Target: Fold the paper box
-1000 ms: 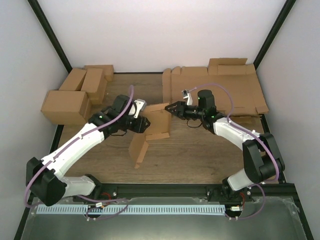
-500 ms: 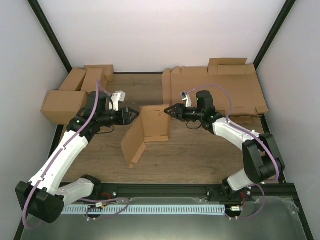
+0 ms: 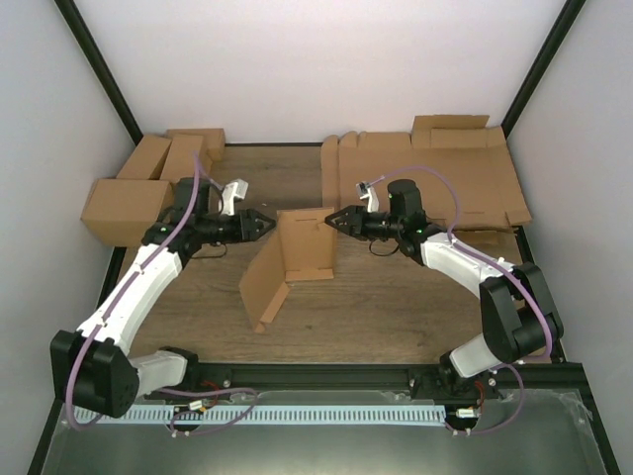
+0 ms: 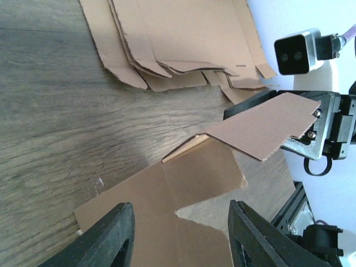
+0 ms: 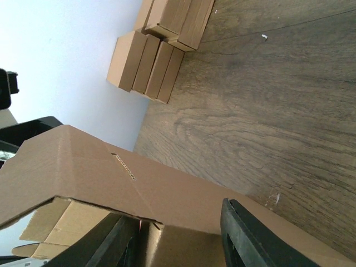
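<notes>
The paper box [image 3: 302,252] is a half-folded brown sheet: one panel stands upright mid-table and a flap [image 3: 262,292] slopes down toward the near left. My right gripper [image 3: 330,220] is part open around the upright panel's top right corner. In the right wrist view the panel [image 5: 139,183] passes between the fingers [image 5: 247,239]. My left gripper [image 3: 264,223] hovers open just left of the panel's top edge, touching nothing. From the left wrist view its open fingers [image 4: 111,239] frame the flat part of the box [image 4: 167,194], with the right gripper [image 4: 320,130] part open around the raised panel.
A pile of flat brown sheets [image 3: 445,173] lies at the back right, also seen in the left wrist view [image 4: 178,33]. Several finished boxes [image 3: 148,188] stand at the back left and show in the right wrist view [image 5: 156,50]. Black frame rails edge the table.
My left gripper has come off the box and drawn back to the upper left. The box has opened out, its panel now standing wider. The right gripper kept its place.
</notes>
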Controlling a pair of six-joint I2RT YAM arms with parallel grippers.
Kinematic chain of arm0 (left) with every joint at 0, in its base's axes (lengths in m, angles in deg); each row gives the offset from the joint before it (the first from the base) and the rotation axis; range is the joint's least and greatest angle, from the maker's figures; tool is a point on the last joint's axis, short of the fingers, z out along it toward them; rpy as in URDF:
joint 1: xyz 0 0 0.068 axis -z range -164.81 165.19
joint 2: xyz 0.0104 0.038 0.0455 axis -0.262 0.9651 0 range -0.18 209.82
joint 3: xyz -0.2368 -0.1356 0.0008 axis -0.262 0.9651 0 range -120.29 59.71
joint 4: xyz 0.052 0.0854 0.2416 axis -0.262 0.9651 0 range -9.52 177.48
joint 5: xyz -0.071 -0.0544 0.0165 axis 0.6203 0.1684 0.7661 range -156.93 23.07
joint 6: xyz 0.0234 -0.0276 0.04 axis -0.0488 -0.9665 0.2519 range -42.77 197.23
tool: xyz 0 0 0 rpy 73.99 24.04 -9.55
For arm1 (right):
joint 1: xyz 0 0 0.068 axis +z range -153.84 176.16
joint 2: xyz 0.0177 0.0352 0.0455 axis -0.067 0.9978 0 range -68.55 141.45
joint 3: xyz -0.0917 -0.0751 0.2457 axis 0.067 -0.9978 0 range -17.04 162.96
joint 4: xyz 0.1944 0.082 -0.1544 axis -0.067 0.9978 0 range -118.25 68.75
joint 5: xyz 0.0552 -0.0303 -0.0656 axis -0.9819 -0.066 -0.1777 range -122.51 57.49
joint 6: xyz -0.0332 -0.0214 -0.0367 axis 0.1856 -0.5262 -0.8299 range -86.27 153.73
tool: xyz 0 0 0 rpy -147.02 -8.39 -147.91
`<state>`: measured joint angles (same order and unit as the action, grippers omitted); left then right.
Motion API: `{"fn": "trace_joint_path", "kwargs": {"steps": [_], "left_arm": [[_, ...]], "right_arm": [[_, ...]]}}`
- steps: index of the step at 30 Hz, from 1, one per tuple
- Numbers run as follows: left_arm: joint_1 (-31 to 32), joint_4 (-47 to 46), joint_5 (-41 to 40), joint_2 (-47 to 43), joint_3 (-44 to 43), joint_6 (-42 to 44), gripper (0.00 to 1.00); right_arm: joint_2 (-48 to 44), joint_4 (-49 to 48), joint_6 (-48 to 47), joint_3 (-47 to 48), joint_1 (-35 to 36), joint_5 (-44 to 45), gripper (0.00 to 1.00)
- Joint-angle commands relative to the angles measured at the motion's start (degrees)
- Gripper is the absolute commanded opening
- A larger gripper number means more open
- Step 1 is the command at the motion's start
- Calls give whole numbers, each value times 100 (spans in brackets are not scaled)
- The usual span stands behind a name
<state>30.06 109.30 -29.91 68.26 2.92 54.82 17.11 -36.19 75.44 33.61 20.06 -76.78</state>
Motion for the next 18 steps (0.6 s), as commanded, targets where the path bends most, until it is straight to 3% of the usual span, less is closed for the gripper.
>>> {"fn": "trace_joint_path", "kwargs": {"steps": [1,18], "left_arm": [[-28,-441,404,276,-43,23,46],[-12,-605,582,632,166,51,27]], "right_arm": [[-11,282,-135,215,106,68,41],[-119,529,-423,321,286,178,41]]}}
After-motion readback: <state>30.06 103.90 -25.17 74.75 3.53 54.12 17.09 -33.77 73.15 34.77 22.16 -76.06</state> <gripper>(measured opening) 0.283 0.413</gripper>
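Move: The paper box's far left top corner lies about 2 cm ahead of the left hand, some 3 cm to its right and 2 cm below. The box's right top corner, still between the right fingers, is about 12 cm right of the left hand and 1 cm ahead; the upright side panel's middle is roughly 12 cm back, 1 cm left and 10 cm below. From the right hand the left corner is some 10 cm left and 1 cm ahead. Left hand eases down, right and forward, 3 cm, onto the box's left corner, fingers narrowing; right nudges left. ##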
